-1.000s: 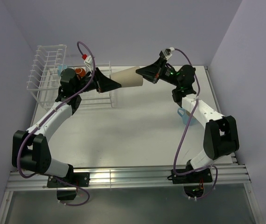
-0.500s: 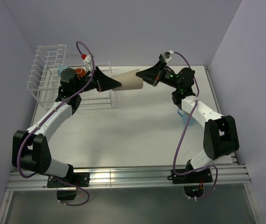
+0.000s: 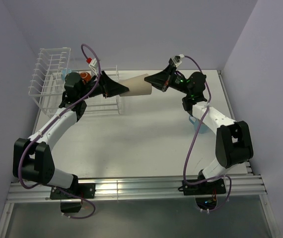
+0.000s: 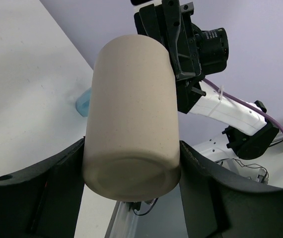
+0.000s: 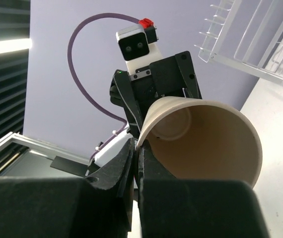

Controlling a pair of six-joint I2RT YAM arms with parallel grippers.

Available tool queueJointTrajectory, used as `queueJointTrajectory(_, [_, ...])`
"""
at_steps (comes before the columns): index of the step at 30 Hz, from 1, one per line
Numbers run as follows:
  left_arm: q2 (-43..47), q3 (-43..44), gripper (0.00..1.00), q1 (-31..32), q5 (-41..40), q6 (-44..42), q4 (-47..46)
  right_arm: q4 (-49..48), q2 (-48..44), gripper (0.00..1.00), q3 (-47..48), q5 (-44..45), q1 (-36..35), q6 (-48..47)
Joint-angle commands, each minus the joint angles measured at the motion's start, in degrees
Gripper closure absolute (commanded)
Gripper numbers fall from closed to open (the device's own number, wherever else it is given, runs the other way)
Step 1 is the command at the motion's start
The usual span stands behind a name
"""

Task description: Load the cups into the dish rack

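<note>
A beige cup (image 3: 135, 85) hangs on its side in the air between my two arms, to the right of the dish rack (image 3: 52, 64). My right gripper (image 3: 150, 79) is shut on the cup's rim (image 5: 146, 130), one finger inside and one outside. My left gripper (image 3: 124, 90) is around the cup's base (image 4: 131, 173), with both fingers (image 4: 74, 163) against its sides. A dark red-orange cup (image 3: 85, 76) and a light blue mug (image 3: 64, 73) sit in the rack. Another light blue mug (image 3: 197, 124) stands on the table beside my right arm.
The white wire rack's low basket section (image 3: 104, 101) lies under and behind my left wrist, and its taller slotted end stands at the far left. Lilac walls close off the table at the back and sides. The rack's wires (image 5: 260, 44) show at the top right of the right wrist view.
The left gripper's fingers have closed in on the cup's base. The right gripper and the cup have dipped slightly.
</note>
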State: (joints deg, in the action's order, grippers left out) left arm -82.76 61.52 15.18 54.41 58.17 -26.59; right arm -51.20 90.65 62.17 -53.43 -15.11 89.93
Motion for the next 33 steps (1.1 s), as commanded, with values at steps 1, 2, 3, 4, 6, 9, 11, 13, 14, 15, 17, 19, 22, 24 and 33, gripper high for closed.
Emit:
queueJointTrajectory(1, [0.23,3.34,0.91,-0.15,-1.41,-1.3,1.61,-0.67,-0.47,0.94,1.02,-0.45,0.0,-2.65])
queueJointTrajectory(2, [0.32,3.96,0.96,-0.15,-1.94,-2.0,3.11,0.56,-0.74,0.89,1.2,-0.27,0.08,-4.74])
queueJointTrajectory(3, [0.67,5.53,1.0,-0.15,-3.33,-3.92,4.86,3.79,-1.44,0.83,1.37,0.34,0.08,-5.98])
queueJointTrajectory(4, [0.76,6.5,1.0,-0.15,-4.31,-5.07,6.97,5.83,-1.88,0.79,1.55,0.78,0.0,-7.56])
queueJointTrajectory(6, [1.11,9.58,1.0,-0.24,-6.33,-8.77,13.56,13.2,-3.46,0.73,2.51,1.83,0.09,-12.92])
queueJointTrajectory(9, [1.99,13.79,1.0,-1.03,-9.49,-12.02,20.16,25.86,-5.82,0.68,4.71,5.87,0.35,-21.62])
queueJointTrajectory(11, [2.17,16.25,1.0,-2.17,-11.86,-14.3,23.84,33.66,-7.06,0.67,5.94,10.0,0.96,-26.71])
queueJointTrajectory(13, [2.08,20.65,1.0,-3.31,-14.23,-16.24,31.4,37.82,-8.65,0.66,6.47,12.64,1.4,-29.1])
queueJointTrajectory(14, [1.9,23.88,1.0,-3.58,-17.38,-18.34,33.86,41.76,-9.35,0.66,7.17,15.17,1.75,-31.55])
queueJointTrajectory(15, [1.38,25.57,1.0,-3.93,-19.15,-19.49,38.67,43.8,-9.61,0.66,7.61,16.59,1.84,-32.79])
queueJointTrajectory(17, [0.41,31.17,1.0,-4.19,-26.24,-23.08,44.05,48.36,-10.4,0.66,8.49,20.27,1.84,-36.3])
queueJointTrajectory(19, [-2.04,34.79,1.0,-4.19,-31.27,-25.64,50.56,49.44,-10.67,0.66,8.32,21.34,1.93,-37.54])
queueJointTrajectory(22, [-6.17,41.65,1.0,-4.19,-38.93,-27.67,55.92,50.76,-10.85,0.66,8.32,22.84,1.84,-39.21])
queueJointTrajectory(24, [-10.02,47.01,1.0,-4.19,-44.55,-28.55,58.13,52.6,-10.93,0.66,8.4,23.63,1.84,-40.18])
queueJointTrajectory(33, [-24.1,59.15,1.0,-3.32,-54.06,-31.8,61.39,56.21,-11.29,0.66,7.17,25.83,1.4,-45.63])
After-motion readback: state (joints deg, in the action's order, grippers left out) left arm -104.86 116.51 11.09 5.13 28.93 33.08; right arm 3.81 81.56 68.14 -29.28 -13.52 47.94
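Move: The left hand holds the tan cup's base end; the free rack spot it heads for lies about 22 cm ahead, 12 cm left and 25 cm below. The glass sits some 6 cm left of that spot, and the red cup about 7 cm beyond the glass, both level with the spot. The right hand still pinches the tan cup's rim; from it the blue cup lies about 28 cm right, 2 cm back and 33 cm below. Left swings the tan cup 19 cm forward, 12 left, towards the rack; right releases its rim, sinking 8. ##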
